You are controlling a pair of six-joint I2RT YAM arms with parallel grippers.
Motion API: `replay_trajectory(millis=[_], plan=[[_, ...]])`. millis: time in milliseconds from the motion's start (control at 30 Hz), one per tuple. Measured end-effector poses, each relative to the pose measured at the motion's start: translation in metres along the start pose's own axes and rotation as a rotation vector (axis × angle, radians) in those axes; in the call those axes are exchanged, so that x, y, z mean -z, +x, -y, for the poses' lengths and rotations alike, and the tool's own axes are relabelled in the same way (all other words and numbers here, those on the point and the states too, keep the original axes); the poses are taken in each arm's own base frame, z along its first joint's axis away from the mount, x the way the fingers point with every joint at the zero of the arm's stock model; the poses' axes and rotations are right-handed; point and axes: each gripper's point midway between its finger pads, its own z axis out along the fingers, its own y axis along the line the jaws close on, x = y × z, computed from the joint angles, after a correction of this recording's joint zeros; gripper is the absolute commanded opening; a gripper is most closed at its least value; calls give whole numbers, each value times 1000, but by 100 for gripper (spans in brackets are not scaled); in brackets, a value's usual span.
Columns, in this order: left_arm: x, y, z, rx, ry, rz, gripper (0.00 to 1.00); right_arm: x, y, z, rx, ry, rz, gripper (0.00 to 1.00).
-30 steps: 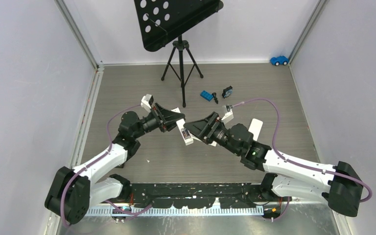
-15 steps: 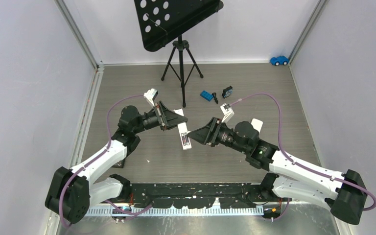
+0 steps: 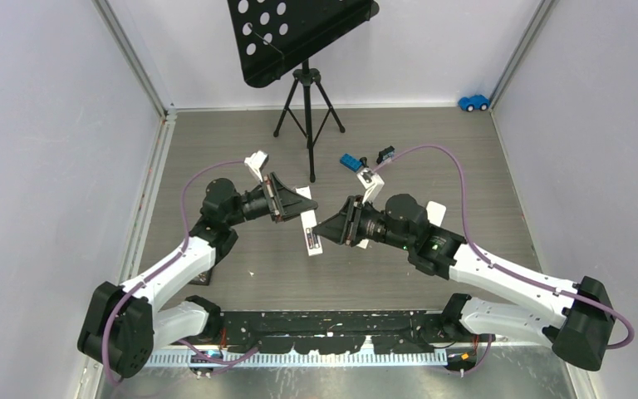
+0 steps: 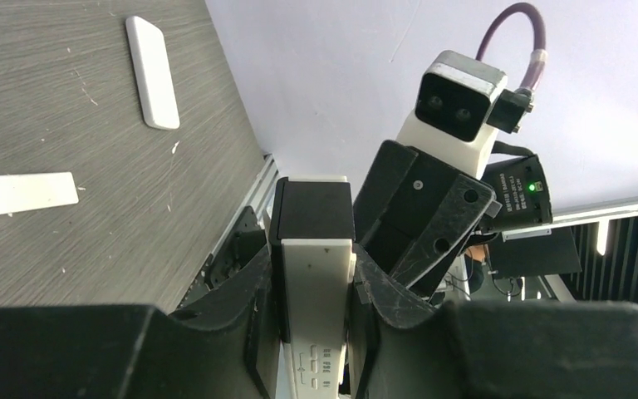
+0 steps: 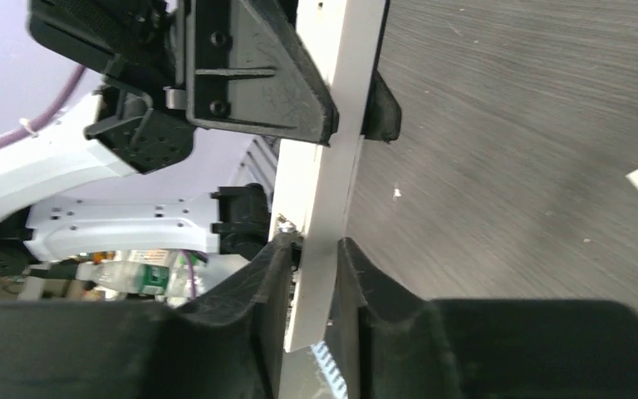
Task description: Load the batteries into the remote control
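The white remote control [image 3: 310, 233] hangs above the table between both arms. My left gripper [image 3: 293, 208] is shut on its upper part, its fingers [image 4: 390, 287] pressed to both long sides of the remote control [image 4: 316, 283]. My right gripper [image 3: 321, 232] is shut on the lower end, the remote control [image 5: 332, 166] edge-on between its fingers [image 5: 357, 274]. A small metal contact [image 5: 287, 223] shows on the remote beside the right gripper's left finger. The left gripper [image 5: 349, 108] shows above it in the right wrist view. I cannot make out the batteries in any view.
A white oblong piece [image 3: 434, 214] lies right of the right wrist, and a flat white strip [image 4: 17, 193] lies on the table. Behind the arms lie a blue brick [image 3: 350, 161] and a black-and-blue block [image 3: 385, 153]. A music stand tripod [image 3: 307, 108] and a blue toy car [image 3: 473, 102] stand at the back.
My right gripper moved left onto the remote's lower end and closed on it. The left gripper kept its hold and shifted slightly sideways.
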Motion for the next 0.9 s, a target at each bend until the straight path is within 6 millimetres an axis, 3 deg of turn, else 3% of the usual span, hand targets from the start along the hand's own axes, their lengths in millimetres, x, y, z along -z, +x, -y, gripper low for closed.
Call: replay_trajectory(millis=[100, 167, 400, 567, 900], plan=[[0, 0, -3, 2, -15, 4, 0, 0, 2, 5, 20, 37, -26, 70], [-1, -2, -11, 3, -50, 18, 0, 2, 4, 10, 31, 66, -39, 76], [3, -12, -58, 57, -255, 113, 0, 3, -8, 12, 110, 138, -37, 77], [9, -17, -82, 90, -365, 169, 1, -21, -11, 19, 229, 240, -62, 77], [15, -23, -98, 110, -446, 224, 4, -46, 13, 58, 415, 403, -220, 74]])
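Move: The remote control is already in my left fingers, with its battery compartment about 5 cm back from that hand and some 1 cm right and 1 cm below. My right fingers are nearly shut around the compartment, whose batteries lie straight ahead by 0 cm, about 1 cm to the left and level in height. From my right hand, the white cover strip lies on the table about 12 cm ahead, 6 cm right and 24 cm down. I open my right fingers wide and come free of the remote, easing about 1 cm right and down, then swing that hand forward, down and a little left above the compartment, tipping its fingers some 35 degrees downward. My left hand keeps its grip and lowers the remote about 9 cm while carrying it forward and slightly left, dipping its fingers and turning counter-clockwise. ##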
